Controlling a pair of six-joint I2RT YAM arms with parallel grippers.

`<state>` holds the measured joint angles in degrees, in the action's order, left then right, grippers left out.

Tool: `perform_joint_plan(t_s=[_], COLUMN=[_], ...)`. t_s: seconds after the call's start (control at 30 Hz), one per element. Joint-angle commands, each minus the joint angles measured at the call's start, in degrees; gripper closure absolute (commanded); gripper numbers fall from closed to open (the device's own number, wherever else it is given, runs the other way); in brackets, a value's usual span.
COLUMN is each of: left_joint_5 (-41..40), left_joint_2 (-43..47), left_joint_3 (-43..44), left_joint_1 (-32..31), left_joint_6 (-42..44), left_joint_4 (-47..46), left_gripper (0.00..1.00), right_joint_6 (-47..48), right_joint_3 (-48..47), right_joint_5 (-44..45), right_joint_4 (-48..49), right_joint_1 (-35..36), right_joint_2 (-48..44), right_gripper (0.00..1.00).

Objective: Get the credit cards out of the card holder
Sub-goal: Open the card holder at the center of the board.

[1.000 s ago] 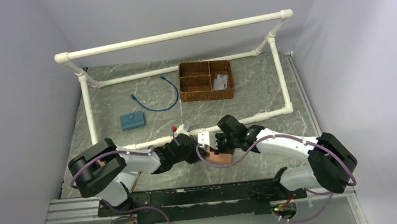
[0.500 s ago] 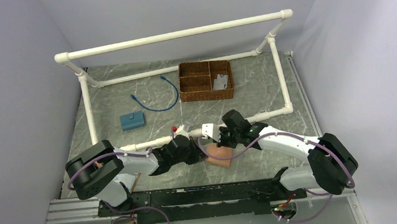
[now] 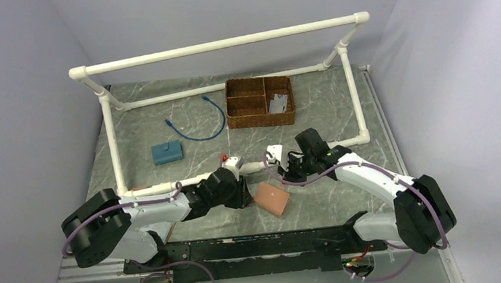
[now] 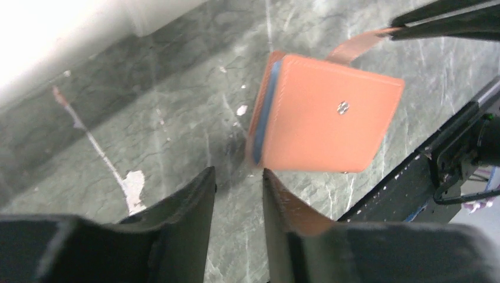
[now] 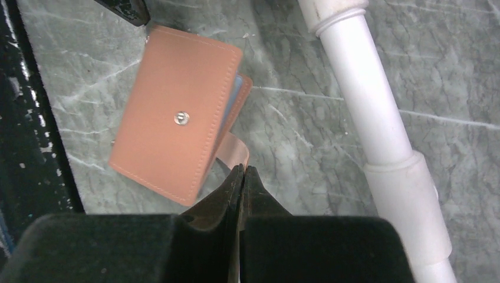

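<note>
The card holder [image 3: 272,198] is a reddish-brown leather wallet, folded shut, lying snap side up on the marble table between my two grippers. It also shows in the left wrist view [image 4: 330,115] and the right wrist view [image 5: 177,130], with a grey-blue lining at its edge. No credit cards show outside it. My left gripper [image 3: 245,194] [image 4: 239,172] is open just left of the holder, with only table between its fingers. My right gripper [image 3: 290,177] [image 5: 243,167] is shut, its tips pinching the end of the holder's strap tab [image 5: 233,154] [image 4: 359,44].
A white pipe frame [image 3: 302,151] [image 5: 365,106] runs just behind the grippers. Farther back stand a wicker basket [image 3: 259,101], a small blue wallet [image 3: 167,152] and a blue cable [image 3: 196,125]. A black rail [image 3: 242,247] [image 4: 448,153] borders the near table edge.
My left gripper has opened, let go of the card holder and drawn back left. The holder now lies on the table. My right arm has pulled back to the right with its jaws shut.
</note>
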<state>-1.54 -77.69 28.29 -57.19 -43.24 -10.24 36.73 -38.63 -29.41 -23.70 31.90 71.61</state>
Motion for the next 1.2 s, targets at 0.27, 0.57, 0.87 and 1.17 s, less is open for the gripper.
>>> perform_joint_plan(t_s=[0.27,0.57,0.87,1.17], left_joint_5=[1.4,5.8,6.7,2.0], left_joint_2=[10.9,10.2,-4.4,0.5], left_joint_3=[-1.3,-14.2,-11.3,-8.3], left_joint_1=[1.8,1.3,-1.6,-1.7], left_joint_6=[-6.9,-26.3,-32.3,-28.7], left_joint_4=[3.4,-24.7,-32.9,-15.1], left_gripper=[0.27,0.16,0.13,0.14], right_joint_6=[0.6,-2.3,-4.6,-10.3], right_joint_3=[-4.7,-7.8,-6.0,-4.2], right_joint_5=[-16.3,-29.0,-26.6,-12.4], right_joint_4=[-7.0,-8.3,-5.5,0.6], right_joint_1=[-4.9,-5.5,-6.3,-8.8], right_joint_2=[-3.9,-6.6,-6.8,-6.7], right_gripper=[1.0,1.0,1.0,1.0])
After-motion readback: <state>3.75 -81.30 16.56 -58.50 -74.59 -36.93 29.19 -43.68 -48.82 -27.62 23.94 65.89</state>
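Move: The card holder lies shut on the board, its middle about 7 cm right of the left hand, roughly 1 cm back and 3 cm below it. The right hand already has the holder's strap between its pads; the holder's middle is some 5 cm back, 3 cm left and 4 cm below that hand. The lower white pipe's middle runs about 9 cm straight ahead of the left hand. The blue wallet lies 17 cm ahead and 25 cm left of the left hand. Keeping the strap pinched in shut fingers, the right hand pulls it up about 8 cm, at first also back towards the robot and a little left, then eases forward again near the end. The left hand, its fingers spreading wide, first draws left away from the holder, lifts about 4 cm, then swings right and back and lowers beside the holder's near-left side; contact there can't be seen. ##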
